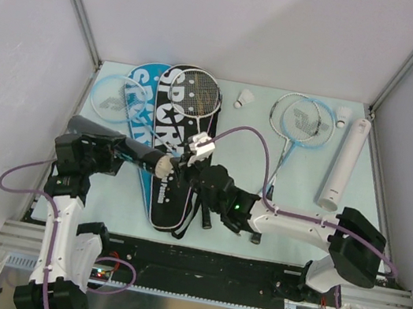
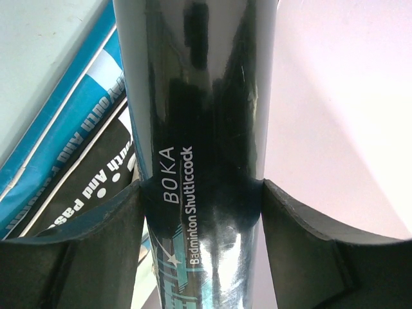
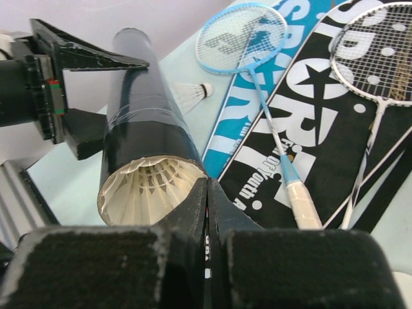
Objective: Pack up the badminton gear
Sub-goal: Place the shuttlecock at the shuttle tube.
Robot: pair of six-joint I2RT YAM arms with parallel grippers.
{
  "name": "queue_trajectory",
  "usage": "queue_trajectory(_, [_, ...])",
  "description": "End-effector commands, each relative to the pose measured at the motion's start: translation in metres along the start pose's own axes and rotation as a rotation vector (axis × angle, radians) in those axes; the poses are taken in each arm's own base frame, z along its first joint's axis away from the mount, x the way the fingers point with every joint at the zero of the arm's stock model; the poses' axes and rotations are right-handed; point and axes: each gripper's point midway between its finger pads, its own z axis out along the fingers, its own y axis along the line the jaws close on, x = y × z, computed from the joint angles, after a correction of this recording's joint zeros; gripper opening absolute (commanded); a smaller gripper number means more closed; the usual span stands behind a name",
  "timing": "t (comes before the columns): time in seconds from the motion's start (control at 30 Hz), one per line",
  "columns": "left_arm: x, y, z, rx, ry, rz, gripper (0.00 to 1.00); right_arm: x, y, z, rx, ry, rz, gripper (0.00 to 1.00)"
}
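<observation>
My left gripper (image 2: 203,212) is shut on the black shuttlecock tube (image 2: 199,96), held level above the table's left side (image 1: 139,151). Its open end (image 3: 151,193) shows white feather shuttlecocks packed inside. My right gripper (image 3: 207,187) is shut, nothing visible between its fingers, its tips right at that open end's rim (image 1: 180,167). Under them lie the black SPORT cover (image 1: 163,195) and the blue cover (image 1: 138,98). A white-framed racket (image 1: 199,93) rests on the black cover, and a blue racket (image 3: 241,38) on the blue one. A loose shuttlecock (image 3: 193,93) lies beside the tube.
Two more rackets lie at the back right beside a white tube (image 1: 345,163). Two loose shuttlecocks (image 1: 243,98) (image 1: 344,116) sit near the back wall. White walls close the table in on three sides.
</observation>
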Motion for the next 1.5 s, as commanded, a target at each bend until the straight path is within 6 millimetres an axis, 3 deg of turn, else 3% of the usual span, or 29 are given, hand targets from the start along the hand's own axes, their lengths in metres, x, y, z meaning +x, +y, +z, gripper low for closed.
queue_trajectory(0.0, [0.019,-0.020,-0.011,0.085,0.089,0.044,0.33,-0.017,0.006,0.013,0.071,-0.072,0.018,0.00])
queue_trajectory(0.27, [0.013,-0.019,-0.007,0.072,0.060,0.035,0.33,-0.005,0.031,0.018,0.016,-0.066,0.007,0.02])
queue_trajectory(0.57, [0.013,-0.015,-0.006,0.063,0.062,0.037,0.33,0.005,0.008,0.002,0.083,0.022,0.038,0.43])
queue_trajectory(0.73, [0.017,-0.017,-0.008,0.073,0.079,0.040,0.33,0.014,-0.009,0.006,0.092,0.066,0.071,0.54])
queue_trajectory(1.17, [0.028,-0.022,-0.014,0.090,0.138,0.048,0.33,0.027,-0.001,0.038,-0.086,0.058,0.206,0.55])
queue_trajectory(1.47, [0.030,-0.022,-0.014,0.089,0.149,0.046,0.32,0.026,0.009,0.042,-0.206,0.029,0.302,0.58])
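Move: The right hand, empty and shut, has its tips at the rim of the shuttle tube's mouth, where the shuttlecock's skirt shows; the mouth's middle lies some 3 cm to its left, 2 cm back and about 1 cm lower. On the table some 21 cm below, the cream racket grip is 4 cm ahead and 5 cm right, the tube lid 4 cm ahead and 14 cm right. For the left hand, gripping the tube, the mouth lies about 12 cm right, 5 cm back and 5 cm higher. The right fingertips, already at the tube's rim, work over to its mouth: a short nudge forward and down, a slip back and left while the fingers open to about half, then forward, left and down until the parted tips stand across the mouth. In all the hand sinks about 3.5 cm and its tips tilt some 10 degrees down; the left keeps hold of the tube, swaying a little and ending 1.5 cm farther left. ##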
